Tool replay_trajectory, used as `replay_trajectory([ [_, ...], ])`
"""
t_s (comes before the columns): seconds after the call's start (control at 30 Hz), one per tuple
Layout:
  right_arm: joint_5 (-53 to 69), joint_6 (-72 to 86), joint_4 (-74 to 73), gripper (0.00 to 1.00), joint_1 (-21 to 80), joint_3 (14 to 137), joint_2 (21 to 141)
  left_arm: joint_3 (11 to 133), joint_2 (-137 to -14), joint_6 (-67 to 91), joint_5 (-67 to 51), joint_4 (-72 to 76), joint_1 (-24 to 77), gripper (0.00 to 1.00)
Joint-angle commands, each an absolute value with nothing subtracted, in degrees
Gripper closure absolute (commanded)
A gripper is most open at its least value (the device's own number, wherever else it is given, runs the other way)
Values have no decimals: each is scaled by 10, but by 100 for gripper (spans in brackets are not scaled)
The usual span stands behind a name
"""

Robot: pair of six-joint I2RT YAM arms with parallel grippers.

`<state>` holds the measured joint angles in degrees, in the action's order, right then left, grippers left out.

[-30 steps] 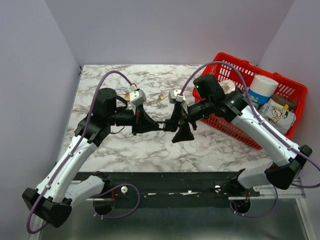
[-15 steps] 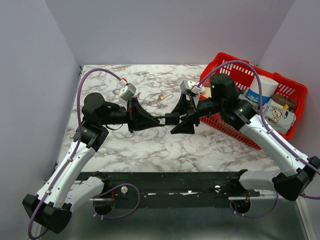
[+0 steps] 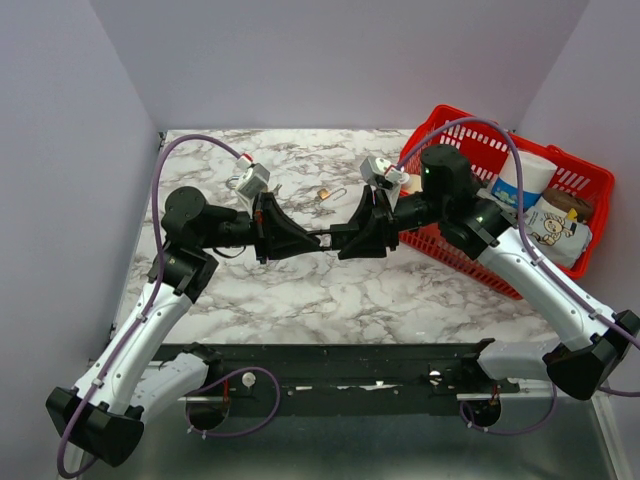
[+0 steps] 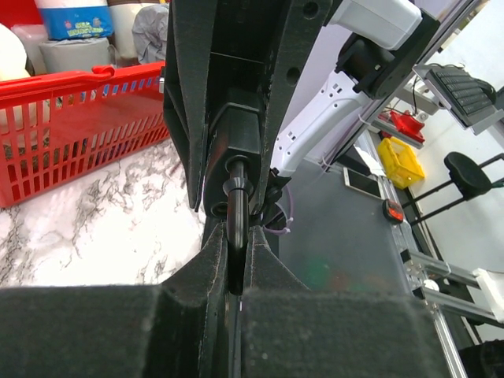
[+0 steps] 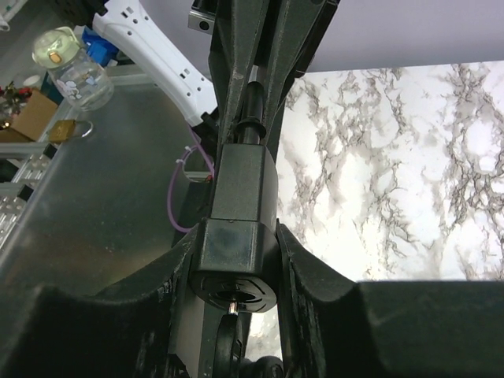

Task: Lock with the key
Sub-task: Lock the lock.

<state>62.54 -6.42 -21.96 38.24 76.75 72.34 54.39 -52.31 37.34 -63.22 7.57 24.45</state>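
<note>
A black lock [image 3: 337, 238] hangs in the air over the marble table [image 3: 300, 300] between my two grippers. My right gripper [image 3: 352, 237] is shut on the lock's block-shaped body [image 5: 244, 181]. On the end of the body nearest my right palm is a round keyhole face, with a key [image 5: 227, 342] in it: a short metal shank and a black head. My left gripper [image 3: 308, 238] is shut on a thin black bar [image 4: 235, 228] that sticks out of the lock's far end [image 4: 240, 130]. In the wrist views the grippers show as left [image 4: 235, 264] and right [image 5: 236, 244].
A small brass padlock [image 3: 325, 193] lies on the table behind the grippers. A red basket [image 3: 585, 178] at the right holds a white tub [image 3: 525, 178] and a packet [image 3: 553, 228]; the basket also shows in the left wrist view [image 4: 79, 87]. Grey walls enclose the table.
My right gripper's fingers were spread wide around the lock half a second ago and are now closed on its body. A second ago both wrists were angled differently; the left has barely moved since.
</note>
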Motion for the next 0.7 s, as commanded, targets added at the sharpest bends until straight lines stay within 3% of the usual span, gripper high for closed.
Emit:
replay_trajectory([
  [0.0,658,-45,-200,99,383,774,731,556,-518,326,-609,75,242,100],
  [0.23,679,30,-192,99,383,777,744,568,-508,224,-578,13,243,99],
  [0.27,679,31,-192,99,383,777,744,567,-508,225,-574,17,243,92],
  [0.33,672,37,-184,99,383,776,744,567,-508,228,-573,17,243,90],
  [0.43,668,41,-179,99,383,779,746,571,-510,236,-573,4,243,78],
  [0.67,646,25,-180,99,382,772,739,614,-524,192,-606,-135,236,56],
])
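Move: The lock is already held between the two hands. Its body lies about 5 cm to the right of the left gripper, at the same height and distance out. From the right gripper, which grips it, the body's middle is only some 1 cm to the left. The black shackle sits in the left fingers, roughly 6 cm left of the right gripper. The key stands in the body's far end, about 3 cm to the right of the right gripper. Keep the lock body gripped in the right fingers and roll that wrist about 10 degrees, top side forward, almost on the spot. Ease the left gripper about 1 cm forward and slightly down, rolling it a little the opposite way with the shackle still pinched. Then open the left fingers to let go of the shackle, without drawing the hand off yet. ##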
